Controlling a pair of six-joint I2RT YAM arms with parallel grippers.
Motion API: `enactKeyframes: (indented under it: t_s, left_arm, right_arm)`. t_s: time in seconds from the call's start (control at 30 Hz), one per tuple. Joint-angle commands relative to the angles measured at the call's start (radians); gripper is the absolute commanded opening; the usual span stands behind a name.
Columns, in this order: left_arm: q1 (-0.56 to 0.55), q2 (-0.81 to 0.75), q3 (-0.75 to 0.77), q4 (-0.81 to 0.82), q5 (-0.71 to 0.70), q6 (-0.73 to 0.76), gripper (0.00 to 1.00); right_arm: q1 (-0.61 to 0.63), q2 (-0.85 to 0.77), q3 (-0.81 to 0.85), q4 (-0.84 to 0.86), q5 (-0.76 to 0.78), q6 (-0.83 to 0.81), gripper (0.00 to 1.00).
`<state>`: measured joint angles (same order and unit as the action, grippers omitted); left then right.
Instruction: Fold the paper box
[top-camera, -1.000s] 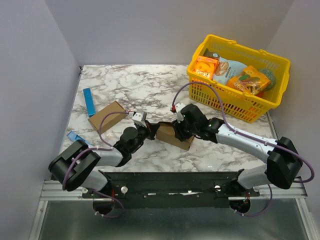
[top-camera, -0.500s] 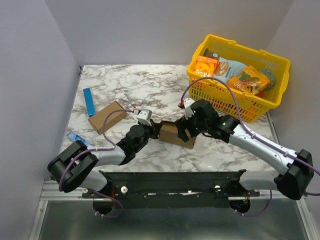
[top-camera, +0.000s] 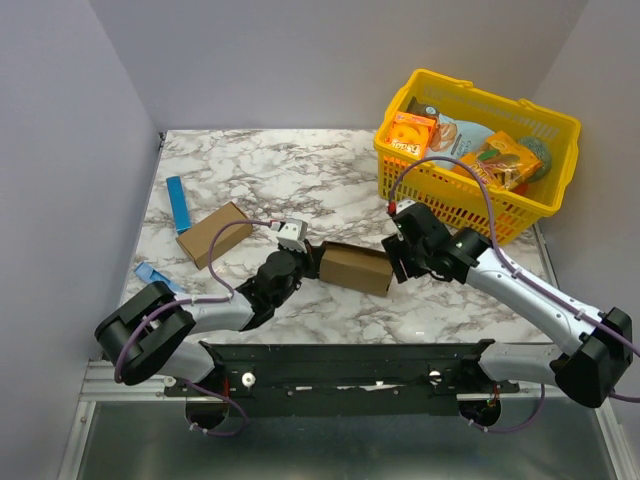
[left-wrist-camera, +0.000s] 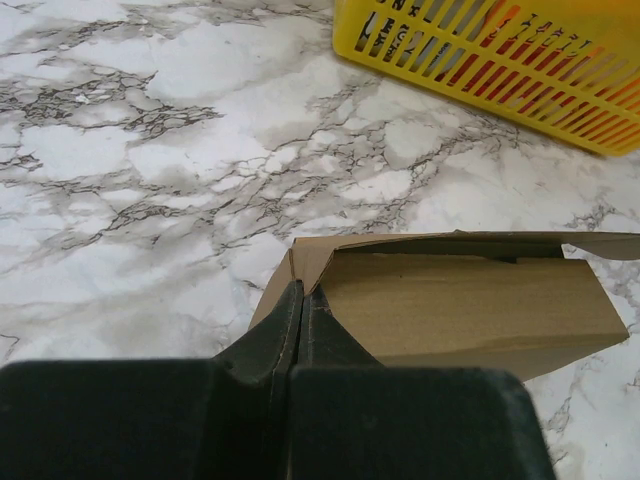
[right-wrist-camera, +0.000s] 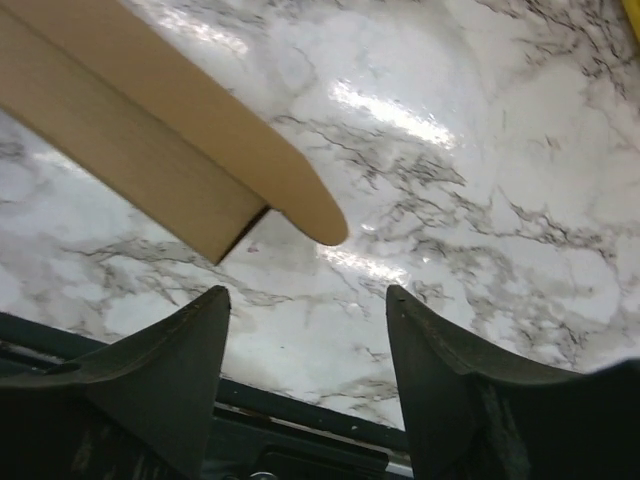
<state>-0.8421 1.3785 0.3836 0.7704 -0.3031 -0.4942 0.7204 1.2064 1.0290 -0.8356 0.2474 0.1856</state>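
Note:
The paper box (top-camera: 355, 266) is a small plain brown carton lying mid-table, its long axis left to right. My left gripper (top-camera: 312, 258) is shut on the flap at the box's left end; in the left wrist view the fingertips (left-wrist-camera: 300, 292) pinch that thin cardboard edge, with the box (left-wrist-camera: 470, 305) stretching to the right. My right gripper (top-camera: 398, 262) stands open just off the box's right end and holds nothing. The right wrist view shows the box (right-wrist-camera: 130, 140) and its rounded tuck flap (right-wrist-camera: 310, 215) above the open right gripper (right-wrist-camera: 305, 295), apart from both fingers.
A yellow basket (top-camera: 480, 100) with orange snack boxes (top-camera: 410, 135) sits at the back right, close behind my right arm; its wall (left-wrist-camera: 480, 50) shows beyond the box. Another brown carton (top-camera: 213, 233), a blue strip (top-camera: 179, 204) and a blue packet (top-camera: 152, 273) lie on the left.
My right gripper has come off the box, opened wider and drawn back to the right. The left gripper stays shut on the flap, and the box has shifted slightly right.

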Motion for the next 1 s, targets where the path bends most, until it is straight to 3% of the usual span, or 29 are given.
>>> enactKeyframes:
  t_s: [0.0,0.53,0.63,0.67,0.77,0.97]
  left_arm:
    - [-0.018,0.039,-0.069,-0.29,-0.013,0.025,0.0]
    - [-0.029,0.017,-0.092,-0.264,-0.025,0.034,0.0]
    - [-0.034,0.016,-0.095,-0.261,-0.031,0.034,0.0]
    - [-0.037,0.014,-0.095,-0.26,-0.033,0.034,0.0]
    - [-0.045,0.014,-0.097,-0.258,-0.047,0.036,0.0]
    - [-0.068,0.019,-0.084,-0.278,-0.073,0.042,0.0]
  right_arm:
    - [-0.032,-0.004,-0.026,-0.024,0.085,0.005,0.68]
    - [-0.035,0.088,-0.093,0.196,0.055,-0.095,0.47]
    - [-0.036,0.09,-0.089,0.202,0.038,-0.098,0.36]
    - [-0.036,0.091,-0.087,0.204,0.033,-0.098,0.25]
    - [-0.035,0.076,-0.08,0.201,0.01,-0.098,0.12]
    - [-0.035,0.071,-0.037,0.165,-0.071,-0.083,0.1]
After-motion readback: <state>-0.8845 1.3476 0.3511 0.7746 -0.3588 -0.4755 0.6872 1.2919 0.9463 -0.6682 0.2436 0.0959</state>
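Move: The rounded end tab of the paper box's far panel, sticking out past the box's right end, lies about 2 cm ahead of the open right hand and some 3 cm below it, hardly to either side. The box's middle is roughly 8 cm to the right hand's left, 1 cm back and 6 cm lower; the yellow basket sits about 25 cm ahead and 18 cm to its right. From the left hand, already pinching the left far corner, the tab is about 16 cm to the right and 2 cm back. The tab at the box's right far corner is what the right hand closes on: after a quick swing of about 1.5 cm to the right, the hand sinks some 3.5 cm and reaches about 2 cm forward, easing back left as its wide-open fingers shut and pinch the cardboard at that corner. The left hand keeps its pinch on the left corner and draws back about 1 cm. ##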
